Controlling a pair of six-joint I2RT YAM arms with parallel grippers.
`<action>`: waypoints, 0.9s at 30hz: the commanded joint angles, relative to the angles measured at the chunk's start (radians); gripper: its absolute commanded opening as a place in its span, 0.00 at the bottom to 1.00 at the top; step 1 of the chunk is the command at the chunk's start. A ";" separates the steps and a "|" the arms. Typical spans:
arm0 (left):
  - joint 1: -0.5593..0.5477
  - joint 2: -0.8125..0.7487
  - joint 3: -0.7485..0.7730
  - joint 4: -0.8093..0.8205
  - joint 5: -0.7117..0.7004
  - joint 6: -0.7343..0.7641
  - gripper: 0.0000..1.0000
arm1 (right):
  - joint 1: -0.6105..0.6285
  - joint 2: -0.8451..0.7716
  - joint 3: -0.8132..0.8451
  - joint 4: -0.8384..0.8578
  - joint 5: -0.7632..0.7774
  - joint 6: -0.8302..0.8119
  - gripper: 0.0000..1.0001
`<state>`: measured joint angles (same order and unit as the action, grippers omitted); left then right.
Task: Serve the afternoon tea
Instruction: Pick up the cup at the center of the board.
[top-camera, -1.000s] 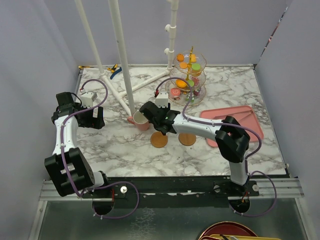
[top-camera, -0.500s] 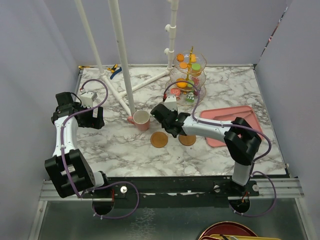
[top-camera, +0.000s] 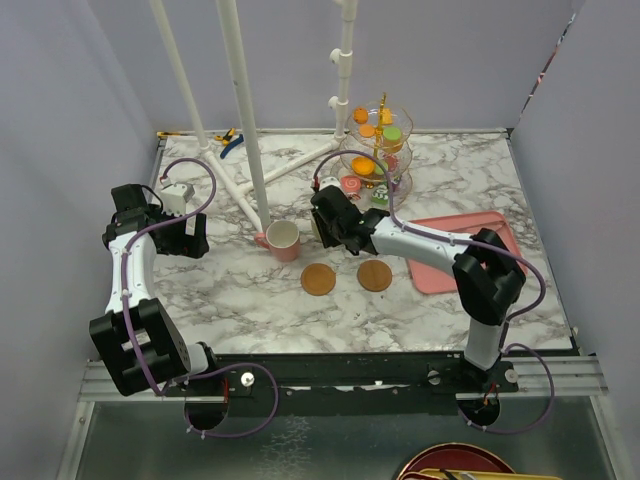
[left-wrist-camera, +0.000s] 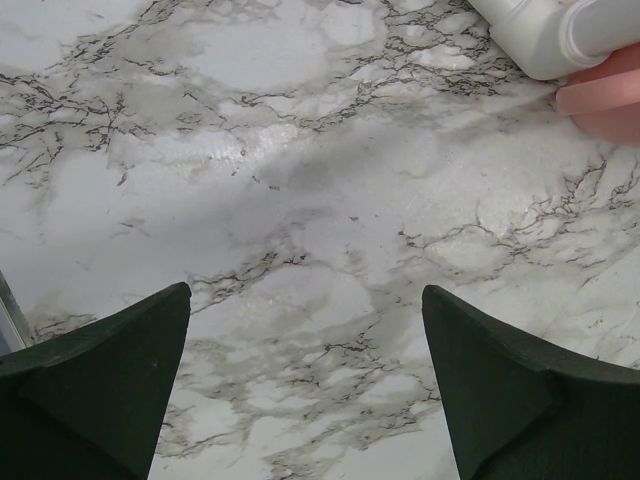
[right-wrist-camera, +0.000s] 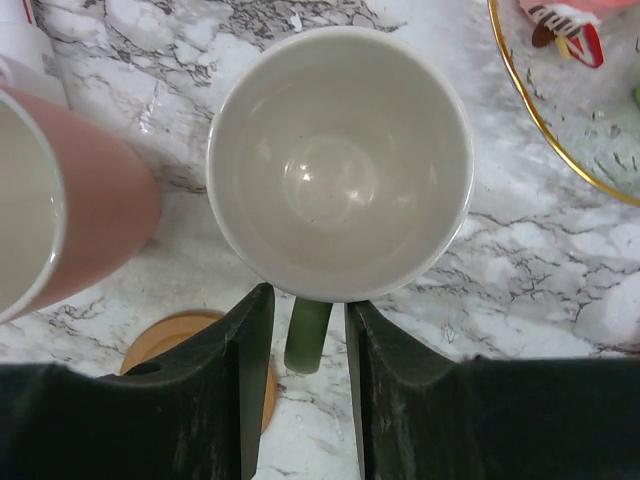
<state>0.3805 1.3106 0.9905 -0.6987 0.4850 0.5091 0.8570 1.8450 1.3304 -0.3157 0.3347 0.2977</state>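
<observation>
A pale-green mug (right-wrist-camera: 340, 160) stands upright on the marble, seen from above in the right wrist view. My right gripper (right-wrist-camera: 307, 300) straddles its green handle (right-wrist-camera: 305, 335), jaws narrow, a thin gap on each side. From the top view my right gripper (top-camera: 328, 215) hides that mug. The pink mug (top-camera: 284, 238) stands to its left. Two brown coasters (top-camera: 319, 279) (top-camera: 375, 275) lie bare in front. The glass three-tier stand (top-camera: 378, 150) with macarons is at the back. My left gripper (left-wrist-camera: 305, 300) hangs open over bare marble at the left (top-camera: 190, 235).
White pipes (top-camera: 245, 110) rise behind the pink mug, one foot (left-wrist-camera: 540, 30) close to my left gripper. A flat pink tray (top-camera: 470, 245) lies at the right. The stand's gold-rimmed bottom plate (right-wrist-camera: 560, 140) is just right of the green mug.
My right gripper has left the pink mug and swung back and right to the green mug, its jaws narrowing around the handle. The left arm is unmoved.
</observation>
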 joint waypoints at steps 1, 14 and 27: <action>0.006 -0.025 -0.004 -0.014 0.033 0.002 0.99 | -0.007 0.046 0.074 -0.067 -0.037 -0.086 0.39; 0.006 -0.014 0.001 -0.012 0.042 0.001 0.99 | -0.008 0.099 0.104 -0.130 0.046 -0.059 0.24; 0.007 -0.012 0.015 -0.013 0.047 -0.020 0.99 | -0.008 -0.159 -0.010 -0.075 0.129 -0.025 0.00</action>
<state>0.3805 1.3106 0.9905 -0.6987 0.4908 0.5049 0.8532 1.8385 1.3518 -0.4175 0.3862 0.2447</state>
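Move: The green cup stands just in front of the right gripper, its middle about 5 cm ahead, 2 cm left and 3 cm lower, its handle pointing back towards the half-open fingers. The pink mug is about 12 cm left and 1 cm ahead. One wooden coaster lies some 6 cm back and 5 cm left, the other 6 cm back and 8 cm right, both 8 cm below. From the left gripper the cup is about 32 cm right, 6 cm ahead, 6 cm lower. Sink the right gripper about 2 cm so that its half-open fingers straddle the green cup's handle, then shut them to pinch it. Keeping that grip, draw the cup some 2 cm to the right, away from the pink mug, while raising the hand about 1.5 cm; let the hand roll some 5 degrees, left side down, mostly on the way in. ##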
